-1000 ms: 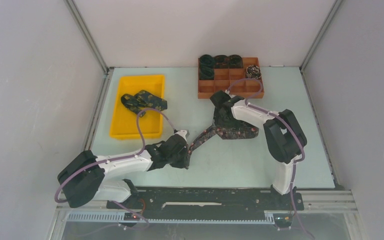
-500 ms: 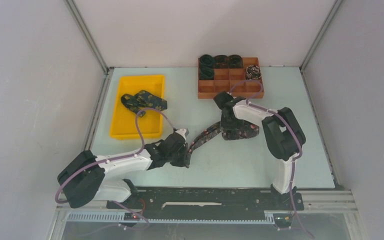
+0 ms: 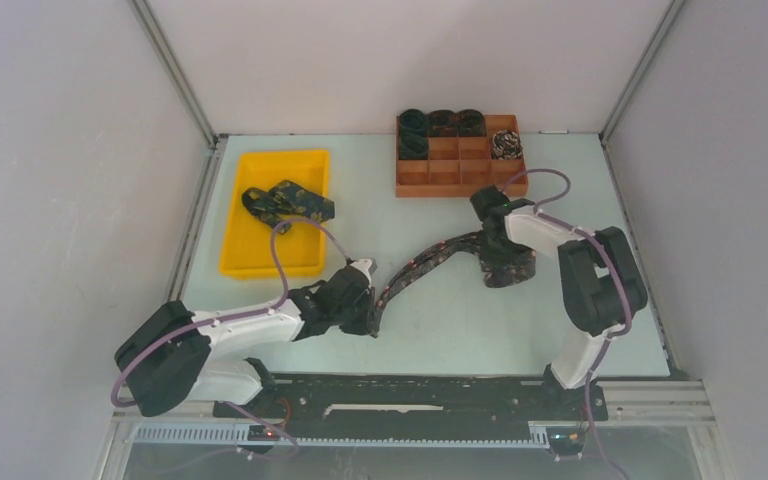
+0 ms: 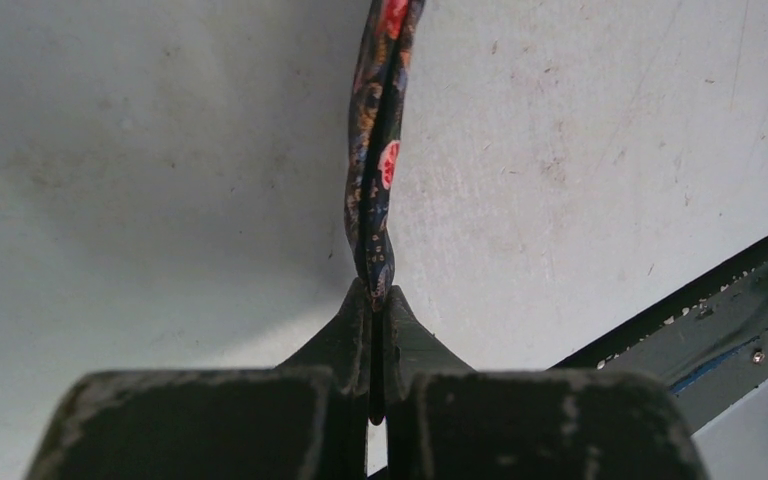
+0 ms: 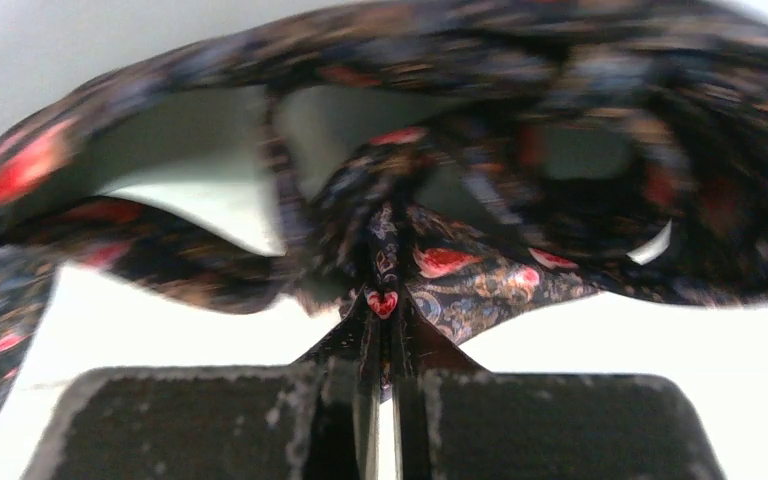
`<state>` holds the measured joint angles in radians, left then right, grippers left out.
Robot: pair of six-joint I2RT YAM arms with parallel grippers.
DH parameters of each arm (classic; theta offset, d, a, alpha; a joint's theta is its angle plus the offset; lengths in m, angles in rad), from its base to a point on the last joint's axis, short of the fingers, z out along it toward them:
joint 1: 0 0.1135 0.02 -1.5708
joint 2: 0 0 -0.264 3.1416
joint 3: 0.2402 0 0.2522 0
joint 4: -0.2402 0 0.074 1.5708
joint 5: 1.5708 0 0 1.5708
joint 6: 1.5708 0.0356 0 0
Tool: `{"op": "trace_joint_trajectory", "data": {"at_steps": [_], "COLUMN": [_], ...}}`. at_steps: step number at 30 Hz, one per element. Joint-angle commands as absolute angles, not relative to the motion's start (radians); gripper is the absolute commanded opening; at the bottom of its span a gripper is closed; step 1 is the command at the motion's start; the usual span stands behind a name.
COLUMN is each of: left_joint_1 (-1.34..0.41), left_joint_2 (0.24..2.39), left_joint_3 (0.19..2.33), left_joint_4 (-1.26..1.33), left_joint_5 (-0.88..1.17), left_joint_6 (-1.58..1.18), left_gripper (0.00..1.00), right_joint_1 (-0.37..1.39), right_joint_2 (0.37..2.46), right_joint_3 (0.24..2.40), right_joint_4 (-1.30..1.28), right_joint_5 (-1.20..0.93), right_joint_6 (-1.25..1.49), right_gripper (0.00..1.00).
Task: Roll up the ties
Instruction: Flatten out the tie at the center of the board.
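A dark tie (image 3: 430, 256) with red specks stretches across the table between my two grippers. My left gripper (image 3: 369, 303) is shut on its narrow end, and in the left wrist view the band (image 4: 377, 160) runs straight out from the pinched fingertips (image 4: 376, 292). My right gripper (image 3: 501, 248) is shut on a fold of the wide, bunched part (image 3: 513, 271). In the right wrist view, blurred loops of the tie (image 5: 480, 285) arch over the gripper (image 5: 384, 302). Another tie (image 3: 287, 202) lies loosely folded in the yellow tray (image 3: 260, 258).
An orange compartment box (image 3: 460, 176) stands at the back, holding several rolled ties (image 3: 442, 122) in its far cells. The black mounting rail (image 3: 410, 386) runs along the near edge and shows at the right of the left wrist view (image 4: 720, 330). Grey walls close in both sides.
My right gripper has shut on the tie and moved right, away from the orange box, dragging the bunch along and drawing the band straighter. The left gripper has kept its hold and place.
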<state>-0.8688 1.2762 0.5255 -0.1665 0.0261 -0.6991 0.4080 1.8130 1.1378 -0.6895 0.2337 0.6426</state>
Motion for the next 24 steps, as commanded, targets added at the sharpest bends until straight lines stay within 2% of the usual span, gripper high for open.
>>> {"op": "trace_joint_trajectory", "data": {"at_steps": [1,9,11,13,15,18,24], "left_joint_1": [-0.854,-0.841,-0.836,-0.830,-0.825,-0.816,-0.813], "left_joint_2": [1.262,1.261,1.256,1.246,1.234,1.219,1.218], "left_joint_3": [0.512,0.505,0.498,0.490,0.477,0.462,0.458], "left_joint_4": [-0.136,-0.116,-0.109,-0.100,-0.088,-0.074,-0.065], "left_joint_5": [0.051,0.069,0.074,0.081,0.087,0.096,0.105], "left_joint_6": [-0.689,-0.689,-0.687,-0.687,-0.689,-0.692,-0.694], "left_gripper": [0.00,0.00,0.00,0.00,0.00,0.00,0.00], "right_joint_1": [0.294,0.094,0.036,0.009,0.009,0.045,0.293], "right_joint_2": [1.702,1.645,1.623,1.584,1.531,1.445,1.389], "right_joint_3": [1.107,1.137,1.156,1.179,1.189,1.188,1.104], "right_joint_4": [-0.715,-0.714,-0.741,-0.774,-0.802,-0.839,-0.809], "right_joint_5": [0.302,0.308,0.307,0.338,0.364,0.343,0.285], "right_joint_6": [0.598,0.536,0.532,0.528,0.519,0.532,0.626], "right_gripper": [0.00,0.01,0.14,0.40,0.53,0.56,0.56]}}
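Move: The right hand already pinches a bunched fold of the tie just above the board; its goal is the open board roughly 14 cm to its right and nearly level with it. The tie's loose flap lies about 4 cm back from this hand, and the wooden box is centred some 20 cm ahead and 9 cm left. From the left hand, which holds the tie's other end, the right hand's bunch is about 16 cm ahead and 26 cm right. The right hand drags the pinched fold to the right, low over the board and climbing slowly, turning clockwise, and opens its fingers to let go near the end of a sweep of about 15 cm. It then lifts clear to some 12 cm above its starting height while swinging back left about 5 cm, fingers tilting forward, as the left hand keeps its pinch on the near end and stays almost still. ##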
